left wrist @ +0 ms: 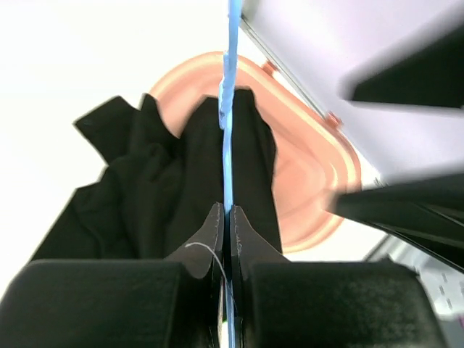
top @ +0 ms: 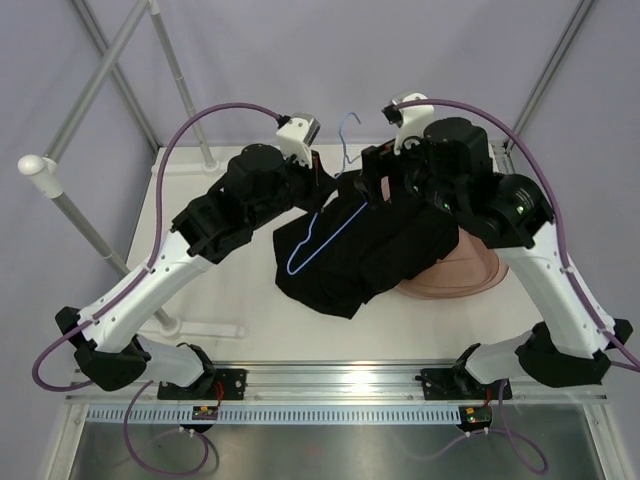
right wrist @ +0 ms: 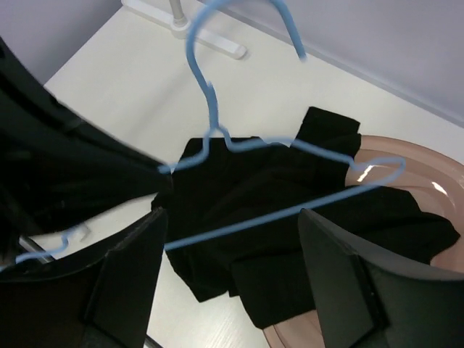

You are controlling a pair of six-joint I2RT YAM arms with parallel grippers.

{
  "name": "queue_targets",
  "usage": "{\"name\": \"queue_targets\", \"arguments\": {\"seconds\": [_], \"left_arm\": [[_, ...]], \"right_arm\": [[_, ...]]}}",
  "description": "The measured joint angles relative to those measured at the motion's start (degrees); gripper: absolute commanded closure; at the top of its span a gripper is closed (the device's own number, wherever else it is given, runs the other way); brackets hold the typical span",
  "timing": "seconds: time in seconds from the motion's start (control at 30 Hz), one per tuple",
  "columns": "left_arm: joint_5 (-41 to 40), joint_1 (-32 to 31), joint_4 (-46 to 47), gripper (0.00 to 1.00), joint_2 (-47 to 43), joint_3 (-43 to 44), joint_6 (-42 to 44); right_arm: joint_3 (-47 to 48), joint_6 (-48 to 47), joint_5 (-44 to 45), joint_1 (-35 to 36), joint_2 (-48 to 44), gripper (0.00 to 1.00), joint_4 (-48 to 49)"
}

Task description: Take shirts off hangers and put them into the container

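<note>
The black shirt (top: 350, 265) lies crumpled, partly on the table and partly over the rim of the pink container (top: 470, 275). Above it hangs the light-blue wire hanger (top: 318, 238), its outline partly hidden by the grippers. My left gripper (top: 322, 185) is shut on the hanger, the wire (left wrist: 230, 109) pinched between its fingertips (left wrist: 227, 212). Over the shirt (right wrist: 290, 261), my right gripper (right wrist: 232, 217) stands open, and the hanger's long bar (right wrist: 290, 210) crosses the gap below its fingers. The container (right wrist: 428, 159) shows at the right.
Grey rack poles (top: 90, 110) cross at the back left, with a white foot (right wrist: 196, 32) on the table. The left arm (right wrist: 65, 167) fills the left of the right wrist view. A metal rail (top: 330, 380) runs along the near edge.
</note>
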Motion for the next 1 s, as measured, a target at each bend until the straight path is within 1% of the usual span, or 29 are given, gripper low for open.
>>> {"name": "queue_targets", "arguments": {"seconds": [0.17, 0.27, 0.33, 0.4, 0.5, 0.6, 0.77, 0.87, 1.0], "left_arm": [[-9.1, -0.8, -1.4, 1.00, 0.0, 3.7, -1.6], [-16.6, -1.8, -3.0, 1.00, 0.4, 6.1, -3.7], [-21.8, -2.4, -4.7, 1.00, 1.6, 8.4, -5.8], [-26.5, -2.8, -7.0, 1.00, 3.2, 11.0, -7.9], [-33.4, -3.0, -12.2, 1.00, 7.1, 16.1, -11.8], [-37.9, -3.2, -16.4, 1.00, 10.5, 19.0, -15.0], [-42.1, -3.9, -22.1, 1.00, 13.0, 19.1, -18.0], [-43.3, -3.9, -23.7, 1.00, 13.1, 19.1, -18.7], [-44.4, -3.9, -24.7, 1.00, 13.2, 19.2, -19.1]], "right_arm": [[-7.6, 2.4, 4.6, 2.1, -9.0, 0.17, 1.0], [-13.4, 4.0, 6.9, 5.6, -14.4, 0.25, 2.8], [-17.5, 4.6, 7.2, 8.0, -17.0, 0.32, 4.2], [-21.4, 5.1, 7.9, 11.3, -18.6, 0.35, 6.1], [-25.2, 5.2, 10.6, 16.9, -18.4, 0.34, 8.9], [-26.4, 4.9, 12.2, 22.0, -15.1, 0.34, 10.6], [-26.4, 3.9, 14.5, 25.3, -10.5, 0.37, 12.2], [-26.4, 3.5, 15.0, 26.3, -9.7, 0.42, 12.9], [-25.8, 3.3, 15.1, 27.0, -9.3, 0.45, 13.9]]}}
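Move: Aim the right gripper for the blue hanger's free end on the robot's left side: about 12 cm back, 13 cm to its left and some 6 cm lower. The left fingertips pinching the hanger are about 2 cm ahead and 6 cm left of the right gripper, roughly level. From the left gripper, that free end is about 13 cm back, 7 cm left and 4 cm down. The black shirt's middle lies about 5 cm ahead of the right gripper, level sideways, some 35 cm below. Keep the left gripper shut on the hanger and turn it about 45 degrees counter-clockwise while carrying it some 8 cm left and 5 cm forward, rising a little, then sinking back. Draw the opened right gripper back about 10 cm, first swinging out right around the hanger, then left and down to the free end, narrowing the fingers partway without shutting them. ##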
